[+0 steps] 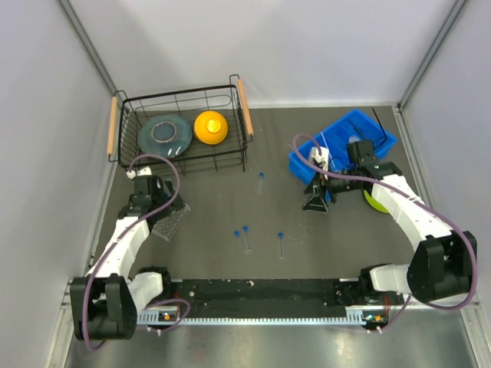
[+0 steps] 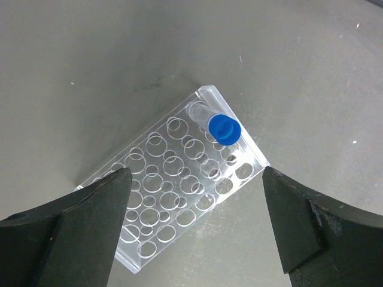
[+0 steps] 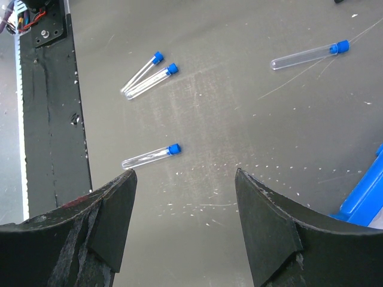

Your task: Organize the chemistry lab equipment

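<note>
A clear plastic grid rack (image 2: 173, 203) (image 1: 170, 223) lies on the table at the left. One blue-capped test tube (image 2: 224, 129) stands in a hole at its far corner. My left gripper (image 2: 195, 173) (image 1: 175, 208) hovers over the rack, open, a finger on either side and nothing between them. Several blue-capped test tubes lie loose on the table: one (image 3: 150, 156) (image 1: 281, 244) just beyond my right gripper's left fingertip, a pair (image 3: 148, 76) (image 1: 242, 237) side by side, and one (image 3: 308, 55) (image 1: 261, 182) farther off. My right gripper (image 3: 185, 173) (image 1: 316, 202) is open and empty above bare table.
A black wire basket (image 1: 230, 157) with wooden handles stands at the back left, holding a grey plate (image 1: 167, 133) and a yellow dome (image 1: 210, 127). A blue bin (image 1: 345, 138) (image 3: 366, 200) sits at the right. A lime-green plate (image 1: 376, 202) lies partly under the right arm.
</note>
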Available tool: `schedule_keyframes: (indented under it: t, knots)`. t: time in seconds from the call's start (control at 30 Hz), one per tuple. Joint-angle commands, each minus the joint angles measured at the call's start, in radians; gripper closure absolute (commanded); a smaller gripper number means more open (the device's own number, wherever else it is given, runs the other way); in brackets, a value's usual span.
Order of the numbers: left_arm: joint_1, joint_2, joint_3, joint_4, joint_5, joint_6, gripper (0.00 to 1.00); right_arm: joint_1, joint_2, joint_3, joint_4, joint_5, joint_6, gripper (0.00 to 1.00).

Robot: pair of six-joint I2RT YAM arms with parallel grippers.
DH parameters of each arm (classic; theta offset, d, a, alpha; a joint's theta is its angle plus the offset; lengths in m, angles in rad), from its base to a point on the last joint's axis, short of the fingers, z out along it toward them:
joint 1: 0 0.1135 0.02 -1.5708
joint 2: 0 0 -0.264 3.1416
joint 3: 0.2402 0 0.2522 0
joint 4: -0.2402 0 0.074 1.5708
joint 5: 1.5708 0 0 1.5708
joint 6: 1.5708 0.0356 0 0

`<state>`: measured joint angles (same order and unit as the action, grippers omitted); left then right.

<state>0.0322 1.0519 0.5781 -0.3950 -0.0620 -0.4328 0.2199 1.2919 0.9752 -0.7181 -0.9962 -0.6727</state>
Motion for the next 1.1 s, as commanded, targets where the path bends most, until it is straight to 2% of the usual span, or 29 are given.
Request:
schedule_keyframes:
  t: [0.0, 0.2, 0.5, 0.8, 1.07]
  knots:
    - [0.003, -0.076, -0.026, 0.079, -0.088, -0.041, 0.03, 0.001, 0.007, 0.005, 0.012, -0.032, -0.028, 0.32]
    - [0.003, -0.026, -0.012, 0.139, -0.130, -0.027, 0.05, -0.001, 0.014, 0.005, 0.005, -0.028, -0.034, 0.32]
    - [0.005, 0.086, 0.000, 0.205, -0.154, -0.058, 0.17, -0.001, 0.020, 0.002, -0.009, -0.044, -0.057, 0.32]
    - [0.003, 0.151, -0.006, 0.208, 0.022, -0.086, 0.30, -0.001, 0.026, 0.002, -0.020, -0.048, -0.073, 0.32]
    - [0.003, 0.123, -0.047, 0.222, 0.148, -0.096, 0.34, -0.002, 0.027, 0.003, -0.027, -0.048, -0.080, 0.32]
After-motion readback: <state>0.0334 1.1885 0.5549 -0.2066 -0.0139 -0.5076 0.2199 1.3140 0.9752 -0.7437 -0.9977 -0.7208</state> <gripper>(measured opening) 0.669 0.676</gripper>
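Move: The clear test-tube rack lies just under the open left gripper: its middle about 2 cm back, 1 cm left and 6 cm below. The blue-capped tube standing in its far right end is some 3 cm ahead, 2 cm right and 4 cm below. Of the neighbours, the wire dish rack's middle is about 20 cm ahead and 4 cm right, and the two loose tubes lie roughly 9 cm back, 21 cm right. From the right gripper the test-tube rack is some 40 cm left, level, 15 cm below. Bring the left gripper up slightly and about 2 cm to the left while easing forward, sink it some 3 cm around the rack's far end, then sweep about 3 cm back to the right so the left finger pushes along the rack's left side. Narrow the gap by roughly a third on the way down and across, still keeping it open, with the right finger coming close beside the blue cap. ##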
